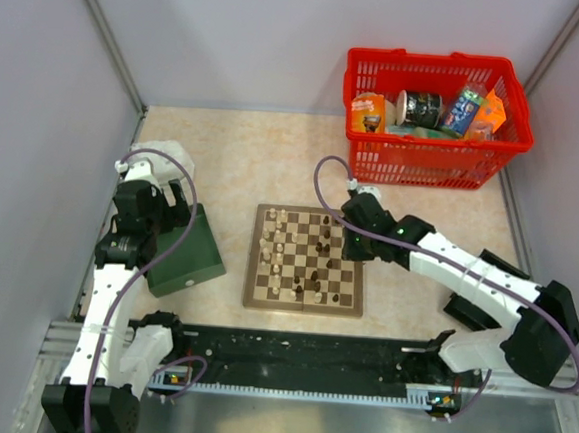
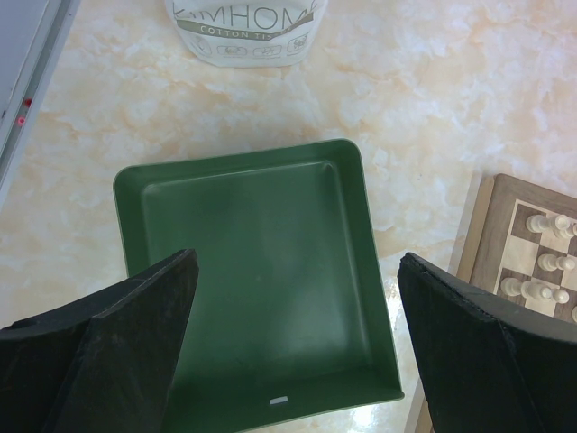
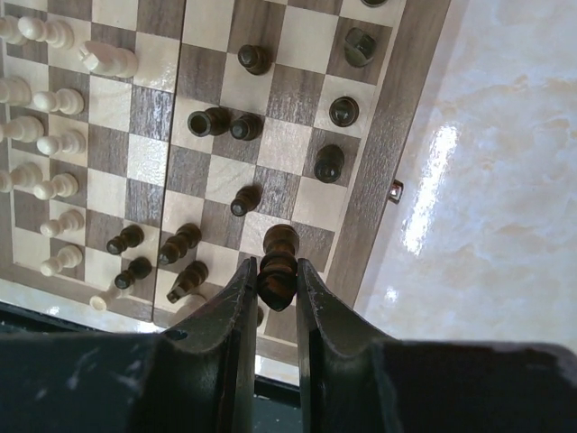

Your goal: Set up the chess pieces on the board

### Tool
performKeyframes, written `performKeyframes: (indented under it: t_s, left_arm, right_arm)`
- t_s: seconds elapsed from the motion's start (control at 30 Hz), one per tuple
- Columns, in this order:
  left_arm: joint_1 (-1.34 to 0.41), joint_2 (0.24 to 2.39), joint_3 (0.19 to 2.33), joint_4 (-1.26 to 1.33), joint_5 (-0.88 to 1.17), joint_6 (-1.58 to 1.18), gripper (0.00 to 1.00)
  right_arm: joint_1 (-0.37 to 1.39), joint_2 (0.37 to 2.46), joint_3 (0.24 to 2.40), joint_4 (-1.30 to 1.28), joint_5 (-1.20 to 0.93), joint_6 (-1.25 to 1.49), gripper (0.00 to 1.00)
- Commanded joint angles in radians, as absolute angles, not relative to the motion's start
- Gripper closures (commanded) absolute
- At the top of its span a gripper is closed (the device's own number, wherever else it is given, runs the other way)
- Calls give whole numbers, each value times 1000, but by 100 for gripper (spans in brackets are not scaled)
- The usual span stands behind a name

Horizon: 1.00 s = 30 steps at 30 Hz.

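Note:
The wooden board (image 1: 306,261) lies mid-table with cream and dark chess pieces (image 1: 297,252) scattered over its squares. My right gripper (image 3: 273,281) is shut on a dark brown piece (image 3: 278,266), held over the squares near the board's right border (image 3: 379,171). Other dark pieces (image 3: 225,122) stand or lie close by, and cream pieces (image 3: 45,140) line the left side. In the top view the right gripper (image 1: 356,244) hovers over the board's far right part. My left gripper (image 2: 297,347) stands wide open above the empty dark green box (image 2: 257,271).
A red basket (image 1: 433,112) of groceries stands at the back right. The green box (image 1: 181,253) sits left of the board. A white package (image 2: 245,32) lies beyond the box. Walls close in the left and right sides.

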<state>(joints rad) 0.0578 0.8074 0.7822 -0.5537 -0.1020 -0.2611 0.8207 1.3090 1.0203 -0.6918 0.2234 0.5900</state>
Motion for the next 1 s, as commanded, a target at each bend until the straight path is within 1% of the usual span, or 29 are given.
performKeyframes:
  t_s: [0.0,0.3,0.63,0.97]
  left_arm:
    - [58,796,782,-538,-106,-256,2]
    - [57,798,784,-540,-103,-256,2]
    - [58,798,782,-538,-103,-256,2]
    - [58,801,782,-538,-101,-256,2]
  right_arm:
    - [831,1347,1023,-689,247,611,91]
    - [831,1410,997,-637,247,618,91]
    - [830,1439,974,-631,304,638,90]
    - [831,1451,951,-588,304,647,89]
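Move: Just about under the right hand, 1 cm ahead, 1 cm right and some 8 cm below, is the near-latch square of the right-hand column, where its dark piece is bound. The column piece stands roughly 4 cm ahead and 1 cm right of the hand; a dark pawn is level with the hand and about 3 cm to its left. From the left hand the square lies some 43 cm right, 4 cm back and 14 cm below. Lowering the dark piece still pinched by its upper part, the right hand sinks about 5 cm towards the square just nearer than the column piece: quickly for the first 4 cm, then slower, edging under 1 cm to the right as it finishes. The wrist tilts and turns by less than ten degrees, and the fingers keep their grip. ##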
